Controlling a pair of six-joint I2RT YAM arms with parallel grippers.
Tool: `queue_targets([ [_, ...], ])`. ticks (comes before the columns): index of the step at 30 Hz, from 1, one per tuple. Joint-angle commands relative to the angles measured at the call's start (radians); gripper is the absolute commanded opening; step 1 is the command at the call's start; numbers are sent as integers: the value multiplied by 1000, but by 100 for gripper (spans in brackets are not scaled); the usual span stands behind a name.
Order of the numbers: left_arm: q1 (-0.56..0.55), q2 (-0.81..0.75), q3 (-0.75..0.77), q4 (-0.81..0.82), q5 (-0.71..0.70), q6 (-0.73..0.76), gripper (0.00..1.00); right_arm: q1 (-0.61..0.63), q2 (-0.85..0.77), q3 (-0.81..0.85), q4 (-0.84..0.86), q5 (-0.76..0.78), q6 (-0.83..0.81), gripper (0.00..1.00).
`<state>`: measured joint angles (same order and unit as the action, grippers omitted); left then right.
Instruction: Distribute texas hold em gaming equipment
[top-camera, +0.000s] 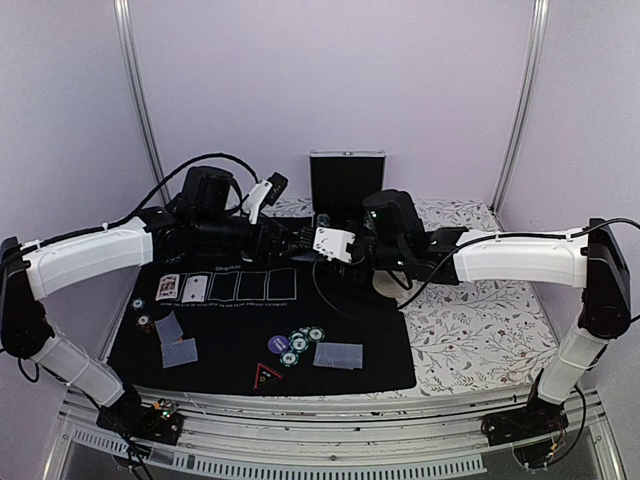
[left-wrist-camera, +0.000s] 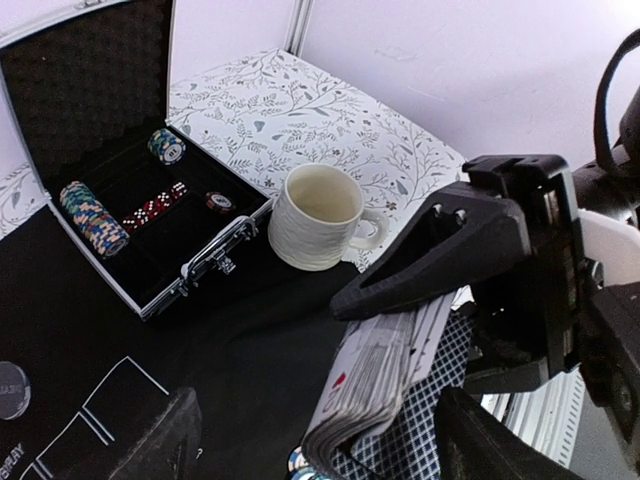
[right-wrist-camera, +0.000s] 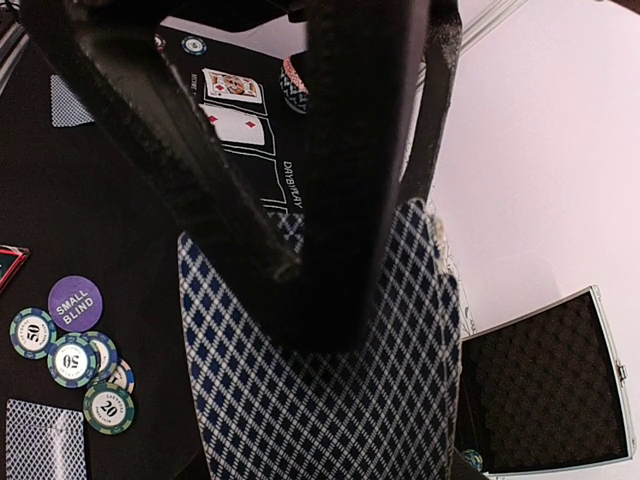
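My right gripper is shut on a thick deck of blue-diamond-backed playing cards, held above the black mat. In the left wrist view the deck fans out just ahead of my left gripper. The left gripper is open, its fingers on either side of the deck's lower end and not touching it. Two face-up cards lie in the mat's outlined boxes. Face-down cards lie left and another right. Green-and-white chips and a purple button sit mid-mat.
An open metal case with stacked chips and red dice stands behind the mat, its lid upright. A cream mug stands beside it on the floral cloth. A red triangular marker lies near the mat's front edge.
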<state>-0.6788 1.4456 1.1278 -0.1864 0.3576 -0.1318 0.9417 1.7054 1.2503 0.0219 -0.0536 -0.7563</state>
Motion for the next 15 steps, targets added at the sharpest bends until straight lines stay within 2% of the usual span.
queue_targets([
  [1,0,3,28,63,48,-19,82,7,5,36,7,0,-1,42],
  [5,-1,51,58,34,10,-26,76,7,8,42,6,-2,-2,42],
  [10,0,68,82,-31,-21,7,62,7,2,37,5,5,-2,42],
  [15,13,27,50,-29,-50,14,61,7,3,33,6,6,-2,42],
])
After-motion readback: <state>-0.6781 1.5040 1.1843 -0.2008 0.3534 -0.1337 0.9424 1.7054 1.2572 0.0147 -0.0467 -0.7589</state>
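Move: The card deck, upright in the right fingers, has its middle about 3 cm right of and 1 cm behind the left hand, roughly 2 cm left of the right. From the left hand, the chips lie some 12 cm back, 2 cm right; the mug 4 cm ahead, 25 cm right; the chip case 22 cm ahead, 13 cm right, all around 20 cm lower. Left hand edges about 1 cm forward and right, partly closing its fingers around the deck's end; right keeps holding. ##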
